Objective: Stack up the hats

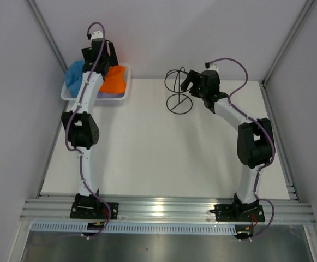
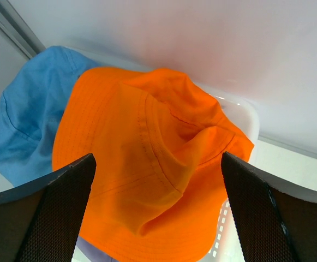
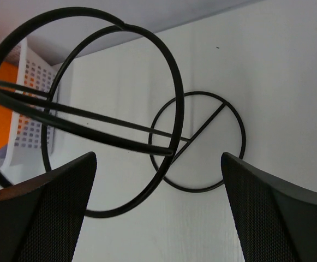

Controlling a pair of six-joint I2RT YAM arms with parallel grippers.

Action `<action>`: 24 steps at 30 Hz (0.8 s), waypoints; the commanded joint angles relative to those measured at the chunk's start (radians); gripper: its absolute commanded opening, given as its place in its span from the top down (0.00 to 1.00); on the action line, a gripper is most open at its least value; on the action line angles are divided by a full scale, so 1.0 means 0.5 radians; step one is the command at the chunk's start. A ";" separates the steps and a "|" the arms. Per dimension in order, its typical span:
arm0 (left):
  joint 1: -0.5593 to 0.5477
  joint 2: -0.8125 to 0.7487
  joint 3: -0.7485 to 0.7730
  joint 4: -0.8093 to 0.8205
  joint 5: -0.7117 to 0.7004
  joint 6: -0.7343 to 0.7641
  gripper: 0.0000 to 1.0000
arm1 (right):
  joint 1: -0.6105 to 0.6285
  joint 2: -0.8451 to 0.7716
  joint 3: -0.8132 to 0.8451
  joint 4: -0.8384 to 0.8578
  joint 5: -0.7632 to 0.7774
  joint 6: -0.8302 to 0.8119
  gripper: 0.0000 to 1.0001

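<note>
An orange hat (image 1: 116,79) lies crumpled on top in the white mesh basket at the table's back left. A blue hat (image 1: 74,73) lies beside it on the left. A lavender hat (image 1: 110,95) shows only as a sliver under the orange one. My left gripper (image 2: 157,158) hangs open just above the orange hat (image 2: 147,164), a finger on either side and nothing held. The blue hat (image 2: 27,125) is off to its left. My right gripper (image 3: 158,158) is open and empty over the table, beside the wire stand.
The white mesh basket (image 1: 71,97) sits against the back wall, and its rim (image 2: 240,114) shows to the right of the orange hat. A thin black wire stand (image 1: 179,93) rises at the back middle, its rings (image 3: 109,125) close in front of my right fingers.
</note>
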State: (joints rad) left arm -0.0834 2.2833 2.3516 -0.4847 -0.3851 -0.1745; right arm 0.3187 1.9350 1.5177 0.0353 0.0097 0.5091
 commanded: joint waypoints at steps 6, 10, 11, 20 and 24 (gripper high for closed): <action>0.010 -0.219 -0.006 0.015 0.077 0.048 0.00 | 0.071 0.146 0.226 -0.196 0.526 0.166 0.02; 0.007 -0.238 -0.025 0.012 0.071 0.067 0.01 | 0.096 0.183 0.290 -0.356 0.579 0.206 0.16; 0.010 -0.244 -0.031 0.015 0.068 0.067 0.00 | 0.099 0.189 0.327 -0.426 0.576 0.203 0.18; 0.007 -0.278 -0.049 0.009 0.086 0.097 0.00 | 0.102 0.134 0.422 -0.757 0.582 0.123 0.47; 0.007 -0.308 -0.046 0.009 0.080 0.143 0.01 | 0.102 0.180 0.670 -1.174 0.619 0.041 0.45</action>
State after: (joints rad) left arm -0.0830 2.2124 2.3241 -0.4889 -0.3546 -0.1383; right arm 0.3676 2.0281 1.7542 -0.3565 0.2646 0.5709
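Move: The wire hat stand is what the right hand works on: its middle lies about 5 cm to that hand's left, roughly level with it fore and aft, and some 6 cm lower, with the domed top about at finger height. From the left hand the stand is around 36 cm to the right, 12 cm back and 12 cm lower. Under the left hand lies the orange hat, 15 cm down, 4 cm back and 2 cm right; the blue hat is some 11 cm left, 3 cm back, 16 cm down. The wire stand's dome rim comes between the right fingers, which close from wide open to about half. The hand first sinks about 2.5 cm, nosing forward slightly, then eases back and right a couple of centimetres, turning clockwise and tipping its fingers down by roughly 10 degrees each. The open left hand rises 3 cm from above the orange hat. ##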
